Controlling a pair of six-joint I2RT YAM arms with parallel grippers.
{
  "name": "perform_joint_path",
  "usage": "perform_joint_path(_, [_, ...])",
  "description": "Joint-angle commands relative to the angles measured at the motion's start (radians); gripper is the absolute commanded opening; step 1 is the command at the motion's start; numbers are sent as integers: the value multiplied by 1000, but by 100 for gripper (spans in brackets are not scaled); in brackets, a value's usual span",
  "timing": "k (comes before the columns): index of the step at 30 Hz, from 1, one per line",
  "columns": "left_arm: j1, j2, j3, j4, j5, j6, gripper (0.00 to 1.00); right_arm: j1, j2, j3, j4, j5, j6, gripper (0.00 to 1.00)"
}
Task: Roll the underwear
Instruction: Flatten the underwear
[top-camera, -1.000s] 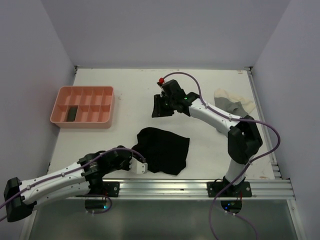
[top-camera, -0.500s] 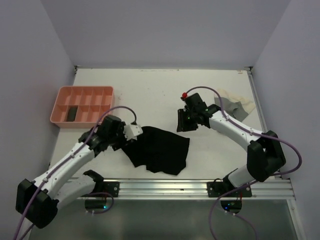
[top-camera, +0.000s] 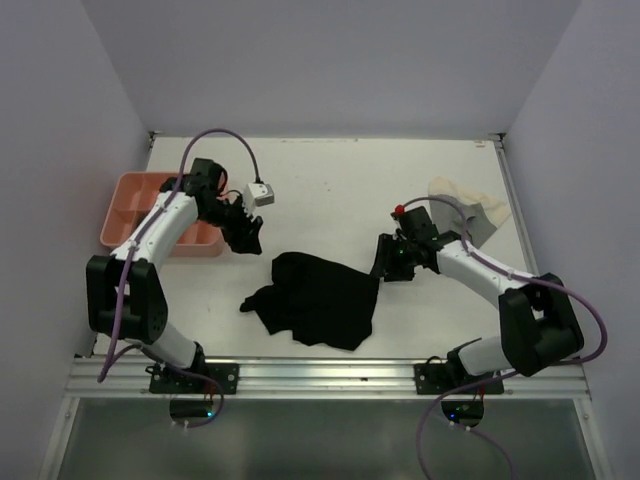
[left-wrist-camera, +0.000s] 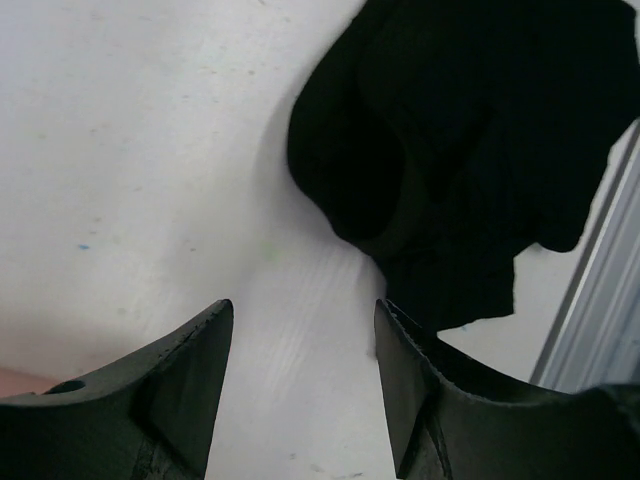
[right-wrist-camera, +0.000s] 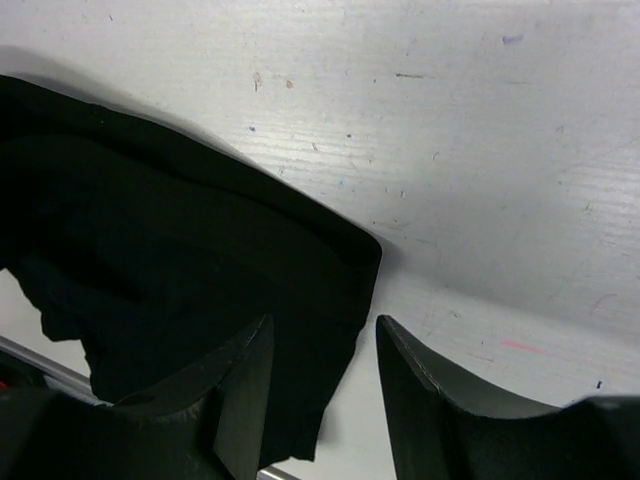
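Observation:
The black underwear (top-camera: 318, 300) lies crumpled and spread on the white table near the front middle. In the left wrist view the black underwear (left-wrist-camera: 470, 150) is ahead and to the right. My left gripper (top-camera: 247, 238) hangs open over bare table beside the pink tray, apart from the cloth; my left gripper (left-wrist-camera: 305, 335) has nothing between its fingers. My right gripper (top-camera: 384, 262) is open at the cloth's upper right corner. In the right wrist view my right gripper (right-wrist-camera: 318, 345) straddles the edge of the black underwear (right-wrist-camera: 180, 250). A cream underwear (top-camera: 466, 205) lies at the back right.
The pink compartment tray (top-camera: 128, 205) stands at the left, partly covered by my left arm. A metal rail (top-camera: 330, 378) runs along the table's front edge, and walls close the left, back and right sides.
My left arm swung from the front edge up beside the tray and its jaws opened. My right gripper came down from the back middle to the cloth's right corner. The cloth's left edge got pulled out.

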Motion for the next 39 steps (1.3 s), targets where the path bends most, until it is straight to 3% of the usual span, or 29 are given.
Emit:
perform_joint_path(1, [2,59,-9,-83,191,37,62,-9,-4,-28,119,-80,33,49])
perform_joint_path(14, [2,141,-94,144,177,-164,65,-19,125,-68,232,-81,48,41])
perform_joint_path(21, [2,213,-87,125,245,-137,60,-23,130,-60,238,-87,42,27])
perform_joint_path(27, [2,242,-102,109,268,-111,57,-30,133,-54,234,-92,34,9])
perform_joint_path(28, [2,242,-104,109,272,-109,54,-33,133,-54,234,-93,31,4])
perform_joint_path(31, [2,247,-99,117,295,-111,47,-33,125,-56,238,-101,21,0])
perform_joint_path(34, [2,248,-93,118,332,-109,29,-38,93,-60,240,-112,10,0])
perform_joint_path(37, [2,247,-67,117,369,-115,1,-44,32,-54,229,-126,-8,0])
perform_joint_path(39, [2,234,-38,126,366,-120,0,-49,-8,-34,202,-127,-39,0])
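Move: The underwear lies spread between the hands. The left end of its waistband is about 3 cm back, 4 cm right and 7 cm below the left hand; the waistband's right corner is 1 cm ahead, 1 cm left and 4 cm below the right hand. From the left hand, the pink box sits some 22 cm left and 9 cm farther out. From the right hand, the grey cloth lies roughly 20 cm right and 13 cm ahead. Down onto the two ends of the waistband: the left hand sinks some 7 cm while easing right and a little back, its wrist turning about 25 degrees so the fingers point more to the right, then shuts on the waistband's end. Sooner, the right hand drops about 3 cm onto its corner and pinches it shut. Both start to lift a centimetre or so. ##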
